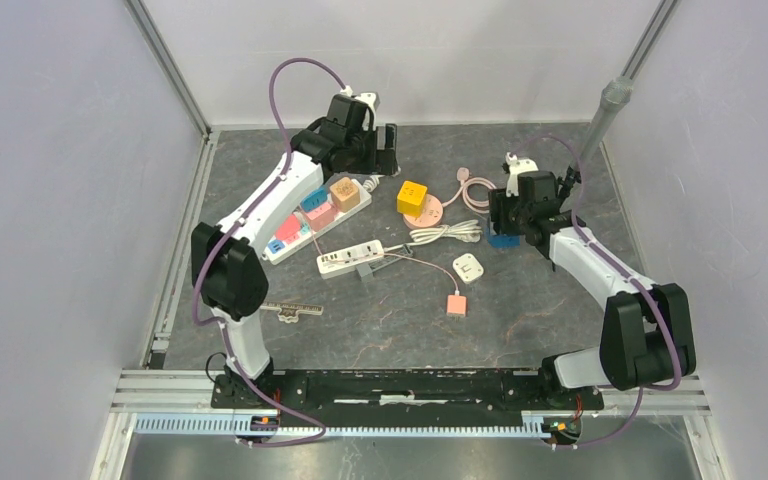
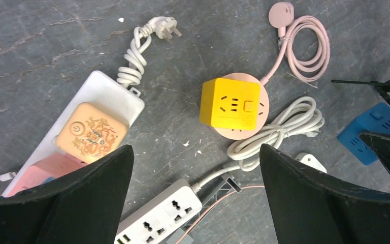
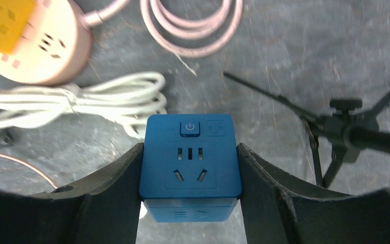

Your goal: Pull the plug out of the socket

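Note:
A blue cube plug [image 3: 189,152] with a power button on top is apart from every socket strip, at the right of the table [image 1: 503,240]. My right gripper [image 3: 190,152] is shut on its two sides; it is lifted clear of the table. The long white socket strip [image 1: 360,203] lies at the left with an orange cube [image 2: 90,132] and pink cubes [image 1: 318,212] plugged into it. My left gripper [image 2: 195,152] hangs wide open over bare table beside the orange cube, holding nothing.
A yellow cube [image 2: 231,104] sits on a round pink socket [image 1: 430,212] with a coiled pink cable [image 2: 307,46]. A small white strip [image 2: 157,213], its coiled white cable [image 2: 279,127], a white adapter [image 1: 469,267] and a pink adapter [image 1: 456,305] lie mid-table. A black tripod [image 3: 345,127] stands right of the blue cube.

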`<control>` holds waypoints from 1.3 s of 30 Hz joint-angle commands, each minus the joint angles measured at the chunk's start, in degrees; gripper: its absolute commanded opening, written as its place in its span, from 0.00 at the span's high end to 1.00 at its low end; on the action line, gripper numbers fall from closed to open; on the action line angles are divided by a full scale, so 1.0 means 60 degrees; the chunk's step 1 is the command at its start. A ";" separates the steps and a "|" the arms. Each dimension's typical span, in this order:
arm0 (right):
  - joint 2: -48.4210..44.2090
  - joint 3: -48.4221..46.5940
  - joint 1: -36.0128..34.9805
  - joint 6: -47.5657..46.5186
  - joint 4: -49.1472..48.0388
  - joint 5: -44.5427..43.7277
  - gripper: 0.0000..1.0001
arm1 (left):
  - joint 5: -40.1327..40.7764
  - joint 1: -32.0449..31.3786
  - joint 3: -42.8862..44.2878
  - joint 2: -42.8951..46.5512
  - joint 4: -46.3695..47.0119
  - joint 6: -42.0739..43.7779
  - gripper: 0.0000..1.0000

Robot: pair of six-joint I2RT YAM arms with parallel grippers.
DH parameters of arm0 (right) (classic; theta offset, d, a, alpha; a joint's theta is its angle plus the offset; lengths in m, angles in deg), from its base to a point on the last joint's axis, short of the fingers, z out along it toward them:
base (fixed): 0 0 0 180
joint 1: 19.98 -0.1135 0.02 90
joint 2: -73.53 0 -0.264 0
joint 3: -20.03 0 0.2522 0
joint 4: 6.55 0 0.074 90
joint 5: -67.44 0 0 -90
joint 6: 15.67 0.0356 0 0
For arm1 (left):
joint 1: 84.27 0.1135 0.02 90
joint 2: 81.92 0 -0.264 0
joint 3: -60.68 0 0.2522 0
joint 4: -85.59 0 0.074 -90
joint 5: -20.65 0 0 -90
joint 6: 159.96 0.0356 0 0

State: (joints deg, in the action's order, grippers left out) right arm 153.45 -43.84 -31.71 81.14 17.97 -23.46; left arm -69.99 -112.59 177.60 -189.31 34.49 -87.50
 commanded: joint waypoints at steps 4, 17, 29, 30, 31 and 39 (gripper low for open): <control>0.0350 -0.0176 -0.0195 0.0191 0.1489 -0.1057 0.94 | 0.1054 -0.0035 -0.0215 0.0599 0.0949 0.0295 0.00; 0.1211 -0.0847 -0.0359 -0.0083 0.1709 -0.1266 0.36 | 0.0042 0.0031 -0.0302 0.0526 0.0930 0.0624 0.00; 0.0885 -0.1106 -0.0458 -0.1448 -0.0533 0.1076 0.02 | -0.1846 -0.0001 -0.0575 -0.0070 0.1245 0.0672 0.00; 0.0826 -0.1041 -0.0480 -0.1575 -0.0868 0.1471 0.02 | -0.1929 -0.0022 -0.0541 -0.0218 0.1204 0.0642 0.00; 0.0809 -0.0963 -0.0531 -0.1727 -0.1259 0.1853 0.02 | -0.2069 -0.0034 -0.0503 -0.0388 0.1199 0.0617 0.00; 0.2134 -0.1686 -0.0930 -0.2107 -0.2483 0.3488 0.06 | -0.2285 -0.0378 0.0542 -0.1921 0.0787 0.0665 0.00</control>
State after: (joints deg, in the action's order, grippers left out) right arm 161.69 -49.80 -36.34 70.45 8.59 -8.86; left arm -82.01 -113.38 175.87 -196.90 40.06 -85.99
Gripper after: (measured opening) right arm 0.949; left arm 0.994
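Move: Some 6 cm to the left hand's right, 13 cm below and about 1 cm back is the yellow plug, still on the pink round socket, whose middle lies 2 cm farther right and 2 cm nearer. The peach block stands roughly 7 cm left of this hand, level with it. The right hand holds the blue plug over its table spot, about 3 cm back, 1 cm right and 8 cm below; from this hand the white cable bundle lies 9 cm left and 2 cm back, the pink socket 14 cm left and 3 cm ahead. Lowering the blue plug about 5 cm and drawing it back 4 cm while tipping down, the right hand sets it on the table, opens and lets go, then swings up, forward and some 9 cm left towards the pink socket, turning counter-clockwise. The left hand hovers, fingers wide, then goes right and sinks about 6 cm towards the yellow plug, turning clockwise, without touching it. ##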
